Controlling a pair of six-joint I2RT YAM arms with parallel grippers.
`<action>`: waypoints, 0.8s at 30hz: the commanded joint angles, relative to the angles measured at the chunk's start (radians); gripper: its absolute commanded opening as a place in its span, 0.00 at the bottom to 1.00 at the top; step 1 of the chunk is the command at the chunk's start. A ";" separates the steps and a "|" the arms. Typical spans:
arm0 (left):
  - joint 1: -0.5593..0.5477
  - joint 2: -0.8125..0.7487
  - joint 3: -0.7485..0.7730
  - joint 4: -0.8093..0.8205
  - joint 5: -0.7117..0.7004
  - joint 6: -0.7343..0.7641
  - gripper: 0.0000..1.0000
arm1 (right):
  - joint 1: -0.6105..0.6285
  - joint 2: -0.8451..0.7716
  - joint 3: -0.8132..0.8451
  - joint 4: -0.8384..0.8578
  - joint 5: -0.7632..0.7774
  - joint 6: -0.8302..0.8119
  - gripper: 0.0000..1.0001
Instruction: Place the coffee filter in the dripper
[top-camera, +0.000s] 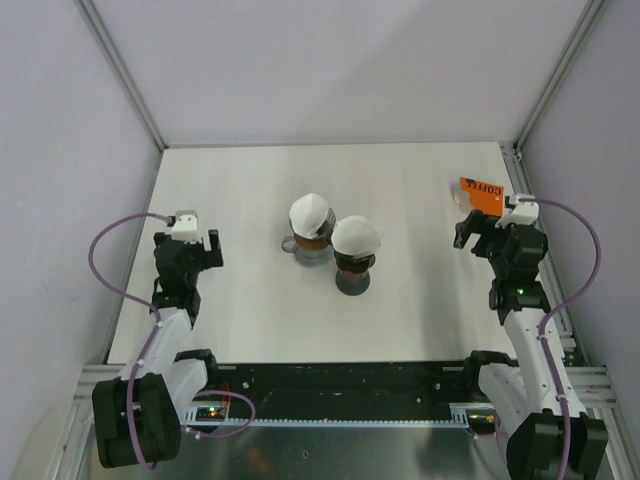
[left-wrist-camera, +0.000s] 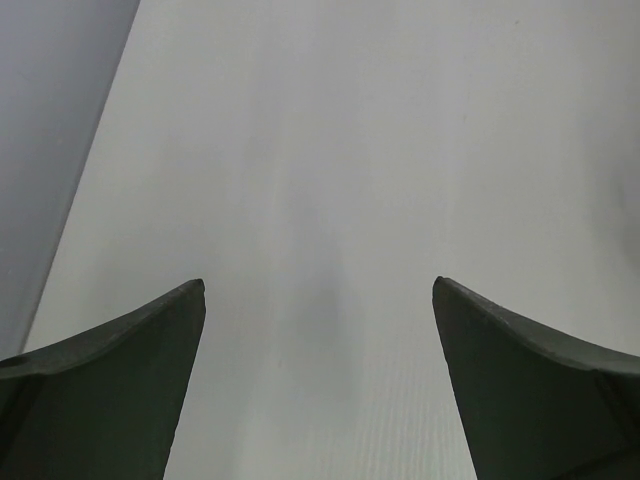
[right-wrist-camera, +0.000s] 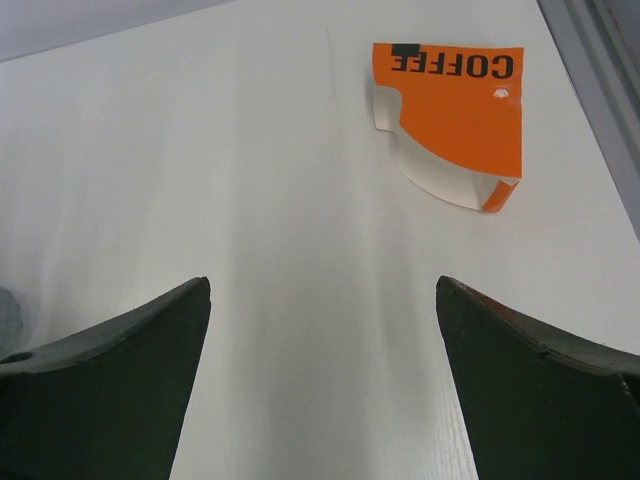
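Two drippers stand side by side mid-table, a clear one (top-camera: 309, 247) and a dark one (top-camera: 354, 275). Each carries a white coffee filter, one (top-camera: 312, 214) on the clear dripper and one (top-camera: 356, 236) on the dark one. My left gripper (top-camera: 200, 250) hovers open to their left; in the left wrist view that gripper (left-wrist-camera: 320, 285) has only bare table between its fingers. My right gripper (top-camera: 485, 232) is open to their right, empty in its wrist view (right-wrist-camera: 323, 282). The edge of the dark dripper shows at the left of the right wrist view.
An orange packet marked COFFEE (right-wrist-camera: 452, 122) lies on the table just beyond my right gripper, near the right frame rail (top-camera: 512, 160); the top view shows the packet (top-camera: 482, 193) too. Grey walls enclose the white table (top-camera: 400, 180) on three sides.
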 joint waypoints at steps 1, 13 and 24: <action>0.010 0.015 -0.037 0.251 0.103 -0.051 1.00 | -0.008 -0.036 -0.115 0.236 0.054 0.042 0.99; 0.010 0.039 -0.170 0.483 0.153 -0.083 1.00 | -0.008 -0.141 -0.411 0.492 0.074 0.047 0.99; 0.012 0.089 -0.224 0.633 0.152 -0.088 1.00 | -0.009 -0.178 -0.463 0.520 0.081 0.037 0.99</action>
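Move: My left hand hangs empty over bare table; the seated coffee filter on the glass carafe lies about 27 cm to its right, 4 cm farther out and 5 cm higher. From my right hand that filter is some 37 cm left, 3 cm ahead and 4 cm lower. The other filter, on the dark cup, sits roughly 28 cm left of my right hand, 4 cm back and 6 cm down; the orange coffee bag is about 16 cm ahead, 7 cm right and 19 cm below. With both grippers empty and wide open, I finish coming to rest, clear of everything. I sink my right hand about 7 cm straight over bare table, drawing it back a little, then let it rise about 1 cm as its fingers tip up some 10 degrees. My left hand eases just 2.5 cm to the right while its fingers tilt up towards level. ##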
